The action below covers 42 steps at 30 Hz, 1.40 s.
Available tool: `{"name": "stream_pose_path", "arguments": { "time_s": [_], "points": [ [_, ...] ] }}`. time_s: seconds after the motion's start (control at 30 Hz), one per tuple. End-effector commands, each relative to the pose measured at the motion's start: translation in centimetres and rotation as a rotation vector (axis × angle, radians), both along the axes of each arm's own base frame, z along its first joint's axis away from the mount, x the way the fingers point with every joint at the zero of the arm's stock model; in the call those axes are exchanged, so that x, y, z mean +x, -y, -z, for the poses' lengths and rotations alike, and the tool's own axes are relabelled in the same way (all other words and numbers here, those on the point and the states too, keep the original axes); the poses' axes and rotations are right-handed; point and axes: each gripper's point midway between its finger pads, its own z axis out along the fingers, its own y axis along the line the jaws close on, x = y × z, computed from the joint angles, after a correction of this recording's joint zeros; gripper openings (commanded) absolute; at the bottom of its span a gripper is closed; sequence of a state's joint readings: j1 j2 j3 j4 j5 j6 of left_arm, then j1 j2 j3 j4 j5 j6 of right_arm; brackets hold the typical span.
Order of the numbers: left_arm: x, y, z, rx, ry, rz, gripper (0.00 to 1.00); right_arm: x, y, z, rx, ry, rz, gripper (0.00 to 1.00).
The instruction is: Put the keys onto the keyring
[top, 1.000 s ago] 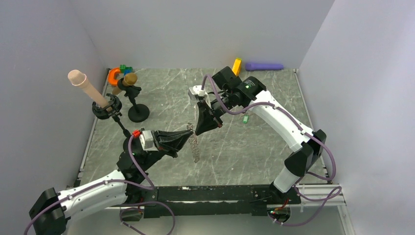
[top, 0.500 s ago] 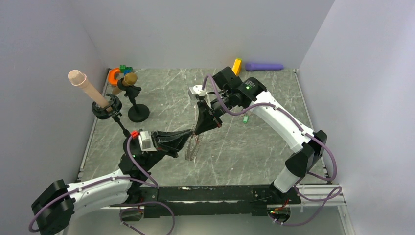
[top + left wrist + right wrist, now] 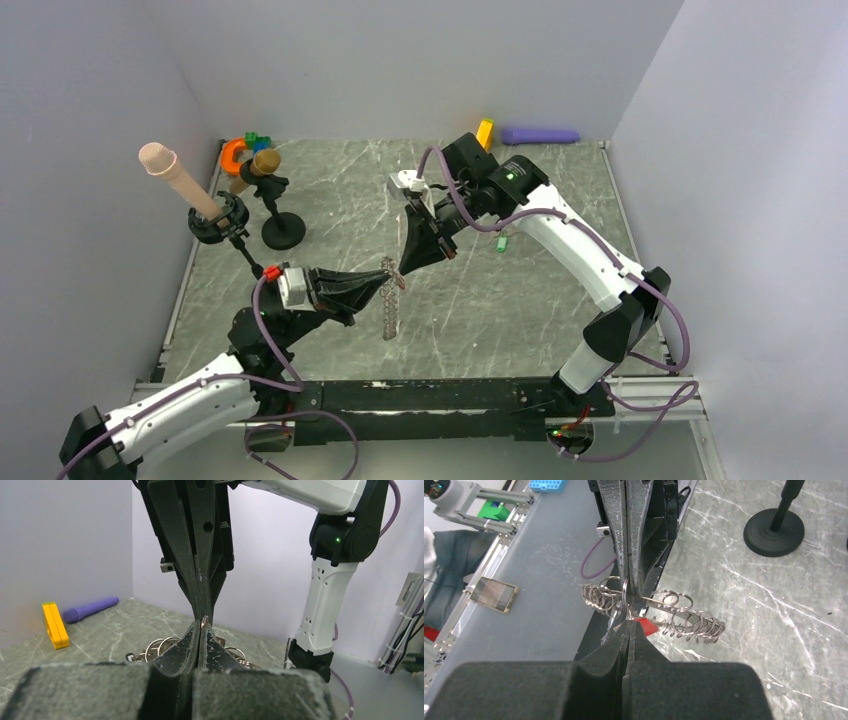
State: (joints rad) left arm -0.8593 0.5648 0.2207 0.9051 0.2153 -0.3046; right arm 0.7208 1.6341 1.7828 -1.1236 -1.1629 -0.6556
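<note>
The keyring [image 3: 390, 312] is a chain of silver rings hanging above the table. My left gripper [image 3: 386, 276] is shut on its top end. In the left wrist view the rings [image 3: 156, 647] spread out behind my closed left gripper [image 3: 201, 625]. My right gripper [image 3: 402, 268] comes down from above and meets the left one tip to tip. In the right wrist view my right gripper [image 3: 629, 623] is shut on the red key [image 3: 645, 626], right against the keyring [image 3: 684, 615]. A green key [image 3: 503, 243] lies on the table under the right arm. The blue and black keys are out of view.
An orange block [image 3: 484, 133] and a purple cylinder [image 3: 540, 134] lie by the back wall. Two black stands [image 3: 283, 230] with a beige peg [image 3: 180, 180] and a brown knob stand at back left, beside an orange and green toy [image 3: 240, 150].
The left gripper has stayed nearly in place with the keyring, which bunched up and now hangs straight again. The right gripper stays at the left one's tip.
</note>
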Motion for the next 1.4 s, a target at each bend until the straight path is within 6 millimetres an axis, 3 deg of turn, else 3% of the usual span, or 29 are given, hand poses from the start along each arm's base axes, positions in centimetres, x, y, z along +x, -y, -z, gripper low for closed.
{"name": "stream_pose_path", "arguments": {
  "time_s": [0.0, 0.53, 0.97, 1.07, 1.2, 1.37],
  "points": [
    [-0.3, 0.0, -1.5, 0.1, 0.059, -0.004, 0.0, -1.4, 0.8, -2.4, 0.052, -0.039, -0.022, 0.0],
    [1.3, 1.5, 0.7, 0.607, 0.105, -0.01, 0.0, -1.6, 0.7, -1.8, 0.042, -0.125, -0.009, 0.0],
    [1.7, 0.7, 1.8, 0.769, 0.133, -0.024, 0.0, -1.0, 0.9, -1.3, 0.035, -0.139, 0.006, 0.03],
    [2.1, 0.6, 1.6, 0.776, 0.137, -0.046, 0.0, -0.9, 1.0, -0.9, 0.024, -0.135, 0.01, 0.15],
    [3.4, 0.2, 1.5, 0.774, 0.104, -0.114, 0.0, -0.1, 1.4, -0.2, 0.005, -0.089, 0.049, 0.41],
    [6.0, 0.2, 1.7, 0.769, 0.002, -0.204, 0.0, 2.4, 2.9, 0.2, -0.003, -0.023, 0.154, 0.47]
  ]
}}
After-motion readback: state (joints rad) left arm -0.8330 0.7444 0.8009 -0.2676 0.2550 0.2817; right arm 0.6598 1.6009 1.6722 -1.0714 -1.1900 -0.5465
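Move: The red key is already pinched in my right fingertips, its middle about 1 cm back, 1 cm to the left and 1 cm below. From my left hand, which pinches the keyring, the key lies about 1 cm back, 2 cm right and 1 cm below. The keyring's middle is some 4 cm back, 2 cm left and 2 cm below my right hand. The green key lies on the table about 33 cm ahead, 22 cm right and 30 cm below that hand. I roll my left hand nearly 50 degrees, so its fingers swing from pointing right and upward to right and slightly down; it first rises a touch, then sinks about 5 cm and eases forward, keeping its pinch on the keyring. My right hand stays almost in place beside it holding the red key, then opens about halfway, lets go and starts off to the right and down. ##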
